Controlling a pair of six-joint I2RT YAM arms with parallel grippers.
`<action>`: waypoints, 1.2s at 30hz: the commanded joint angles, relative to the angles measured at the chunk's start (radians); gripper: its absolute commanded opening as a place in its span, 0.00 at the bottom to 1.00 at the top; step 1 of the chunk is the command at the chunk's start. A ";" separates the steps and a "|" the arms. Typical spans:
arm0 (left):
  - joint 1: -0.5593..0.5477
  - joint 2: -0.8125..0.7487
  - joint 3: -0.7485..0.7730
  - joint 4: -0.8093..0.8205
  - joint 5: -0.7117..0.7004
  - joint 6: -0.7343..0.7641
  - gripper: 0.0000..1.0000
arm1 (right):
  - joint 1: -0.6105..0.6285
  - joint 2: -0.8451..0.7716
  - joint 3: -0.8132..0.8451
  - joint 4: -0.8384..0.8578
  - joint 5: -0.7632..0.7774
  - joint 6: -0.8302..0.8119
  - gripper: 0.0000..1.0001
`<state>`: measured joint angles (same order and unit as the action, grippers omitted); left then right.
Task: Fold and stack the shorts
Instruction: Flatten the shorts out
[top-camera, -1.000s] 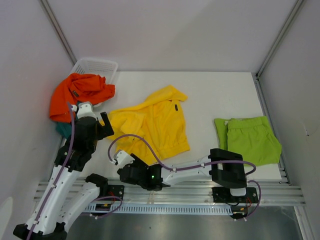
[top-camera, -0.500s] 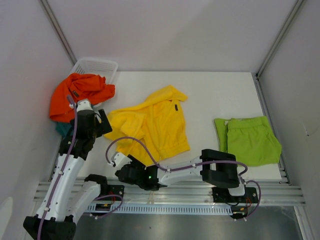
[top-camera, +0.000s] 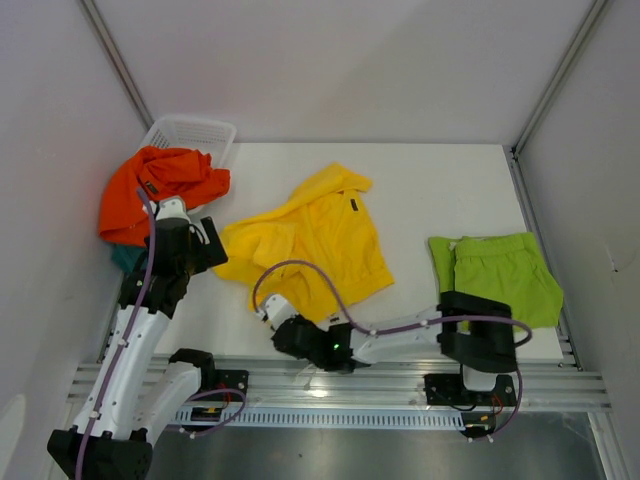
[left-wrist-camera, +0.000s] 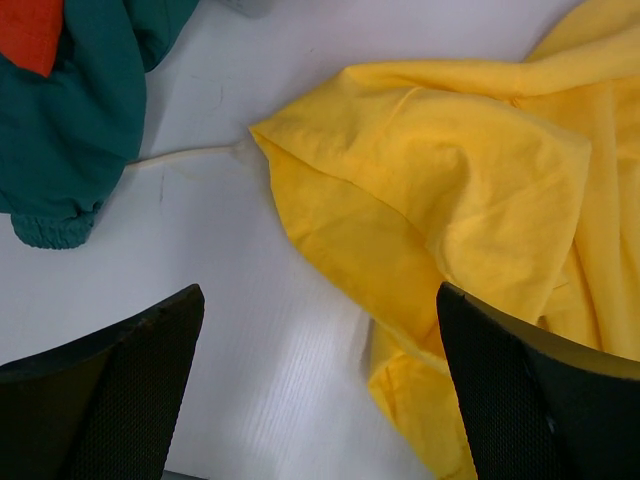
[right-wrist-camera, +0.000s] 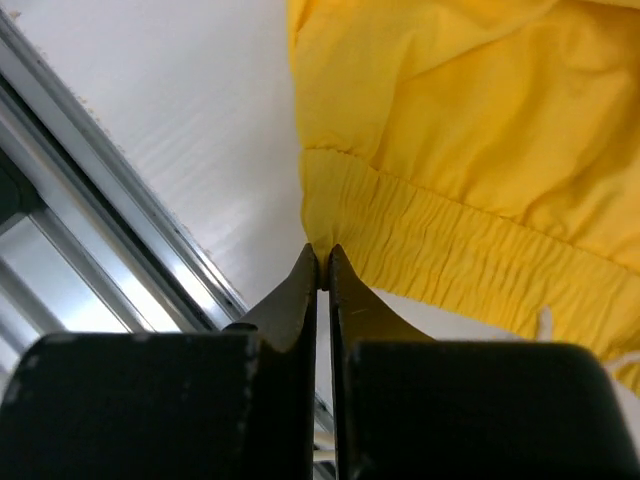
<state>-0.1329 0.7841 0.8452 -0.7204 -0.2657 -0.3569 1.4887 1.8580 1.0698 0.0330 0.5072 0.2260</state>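
Observation:
The yellow shorts (top-camera: 312, 243) lie crumpled in the middle of the table, also filling the right wrist view (right-wrist-camera: 480, 130). My right gripper (right-wrist-camera: 320, 256) is shut on the corner of their elastic waistband, low at the near edge (top-camera: 272, 306). My left gripper (top-camera: 208, 245) hovers open over the shorts' left edge (left-wrist-camera: 440, 200), its fingers (left-wrist-camera: 110, 385) wide apart with bare table between them. Orange shorts (top-camera: 160, 183) are heaped at the far left over the teal shorts (left-wrist-camera: 70, 120). Lime green shorts (top-camera: 500, 277) lie folded flat at the right.
A white mesh basket (top-camera: 190, 133) stands at the back left, partly under the orange heap. A white drawstring (left-wrist-camera: 190, 155) trails between the teal and yellow cloth. The metal rail (right-wrist-camera: 90, 200) runs along the near table edge beside my right gripper.
My right gripper has shut on the yellow waistband corner and shifted right, dragging the yellow shorts slightly right. The left arm has barely moved and stays open.

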 joint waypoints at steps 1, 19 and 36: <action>0.010 0.000 0.006 0.027 0.032 0.025 0.99 | -0.102 -0.216 -0.115 0.085 -0.076 0.110 0.00; 0.010 0.012 -0.005 0.047 0.089 0.047 0.99 | -0.490 -0.118 -0.156 -0.084 -0.570 0.343 0.05; -0.238 0.124 -0.031 0.105 0.370 0.021 0.99 | -0.341 -0.430 -0.295 -0.196 -0.303 0.253 0.03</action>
<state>-0.3145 0.9508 0.8265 -0.6670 -0.0010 -0.3214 1.1534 1.4685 0.8165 -0.1112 0.1459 0.4953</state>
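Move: Off the left hand, which is open, the near-left edge of the yellow shorts lies about 5 cm back, 11 cm right and 17 cm below; their left corner is roughly 7 cm ahead and 4 cm right, the teal garment some 14 cm left and 6 cm ahead. The right hand, already pinching a waistband corner, takes it to a table spot 9 cm ahead, 8 cm right, slightly lower; the waistband's right end is about 25 cm right, 14 cm ahead. Keeping its pinch on the waistband corner, the right hand arcs up, forward and right to set it down about 9 cm farther out, fingers tipping some 30 degrees lower, then draws back and up a few centimetres, drifting right. The open left hand all but waits, then sweeps about 9 cm right and 4 cm down towards the near-left edge, swinging clockwise. ##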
